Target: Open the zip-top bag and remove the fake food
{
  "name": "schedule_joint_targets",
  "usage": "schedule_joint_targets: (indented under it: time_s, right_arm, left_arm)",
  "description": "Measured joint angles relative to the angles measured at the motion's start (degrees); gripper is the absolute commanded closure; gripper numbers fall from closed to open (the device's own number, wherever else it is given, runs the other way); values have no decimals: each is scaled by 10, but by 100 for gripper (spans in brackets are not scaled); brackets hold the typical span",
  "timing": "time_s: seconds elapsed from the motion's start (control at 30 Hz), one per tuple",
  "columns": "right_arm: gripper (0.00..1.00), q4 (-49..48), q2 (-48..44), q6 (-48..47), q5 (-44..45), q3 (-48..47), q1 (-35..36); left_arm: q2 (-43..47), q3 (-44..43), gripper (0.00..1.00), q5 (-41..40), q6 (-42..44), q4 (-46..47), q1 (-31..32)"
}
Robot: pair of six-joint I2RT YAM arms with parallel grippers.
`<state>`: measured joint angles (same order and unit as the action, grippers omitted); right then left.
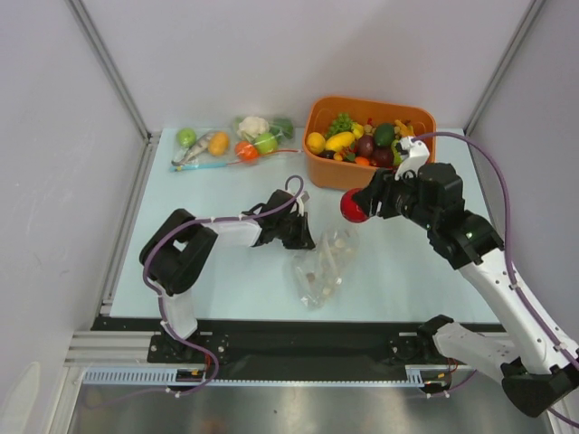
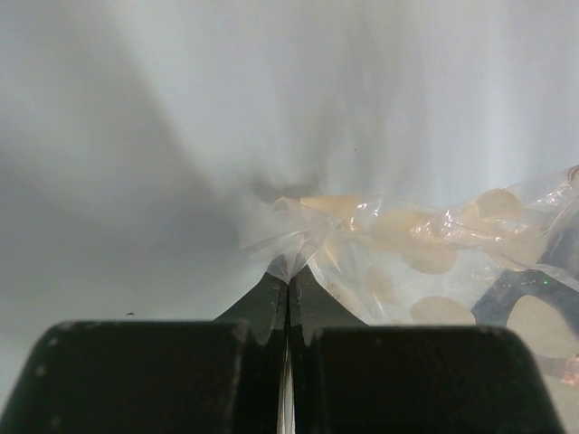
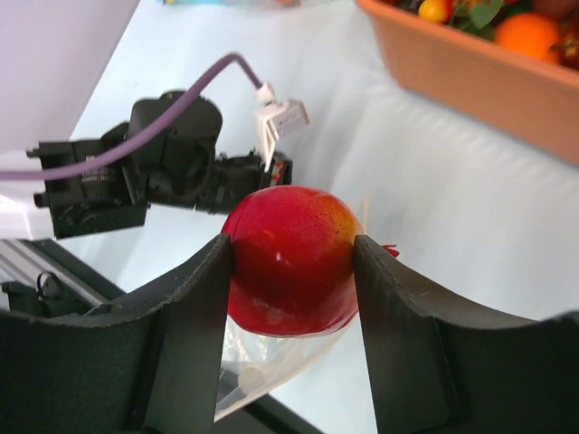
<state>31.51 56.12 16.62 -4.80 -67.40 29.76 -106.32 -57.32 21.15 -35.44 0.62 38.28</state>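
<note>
The clear zip-top bag (image 1: 321,267) lies crumpled on the table between the arms, printed with pale tan dots. My left gripper (image 1: 304,237) is shut on its upper left edge; in the left wrist view the fingertips (image 2: 289,276) pinch a fold of the bag (image 2: 434,244). My right gripper (image 1: 359,208) is shut on the round red fruit (image 1: 352,210) and holds it in the air above the bag's far end. In the right wrist view the red fruit (image 3: 289,258) sits between both fingers, with the bag (image 3: 262,362) below. No yellow-orange fruits show in the bag.
An orange bin (image 1: 335,174) full of several fake fruits stands just behind the right gripper. Two other clear bags with food (image 1: 204,149) (image 1: 262,136) lie at the back left. The left arm (image 3: 172,163) lies close to the right gripper.
</note>
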Motion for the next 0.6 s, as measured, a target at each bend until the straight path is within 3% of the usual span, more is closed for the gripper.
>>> schedule_joint_targets:
  time_s: [0.2,0.6]
  right_arm:
    - [100,-35,42,-22,-22,-18,-70]
    - [100,-182,240,-48,-25,-79,-222]
  left_arm:
    - [0,-1,100,0,0,-5,-2]
    - [15,-3,100,0,0,-9,-2]
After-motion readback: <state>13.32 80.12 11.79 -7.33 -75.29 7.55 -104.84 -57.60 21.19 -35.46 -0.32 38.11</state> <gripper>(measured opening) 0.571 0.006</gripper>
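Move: The red fruit is already between the right fingers. The orange bin it heads for has its middle about 34 cm ahead, 10 cm to the right and 24 cm lower. In the bin, the round yellow fruit is some 33 cm ahead and 6 cm left, the red pepper 27 cm ahead and 19 cm right. The zip-top bag lies 5 cm back, 4 cm left, far below. From the left hand, the bin is roughly 34 cm ahead and 20 cm right. Still pinching the red fruit between its pads, the right hand swings it forward and to the right, about 20 cm in all and gathering speed, towards the orange bin's near side. It stays high, sinking only a couple of centimetres late on, while the wrist turns nearly 20 degrees clockwise. The left fingers keep their pinch on the bag's edge. ##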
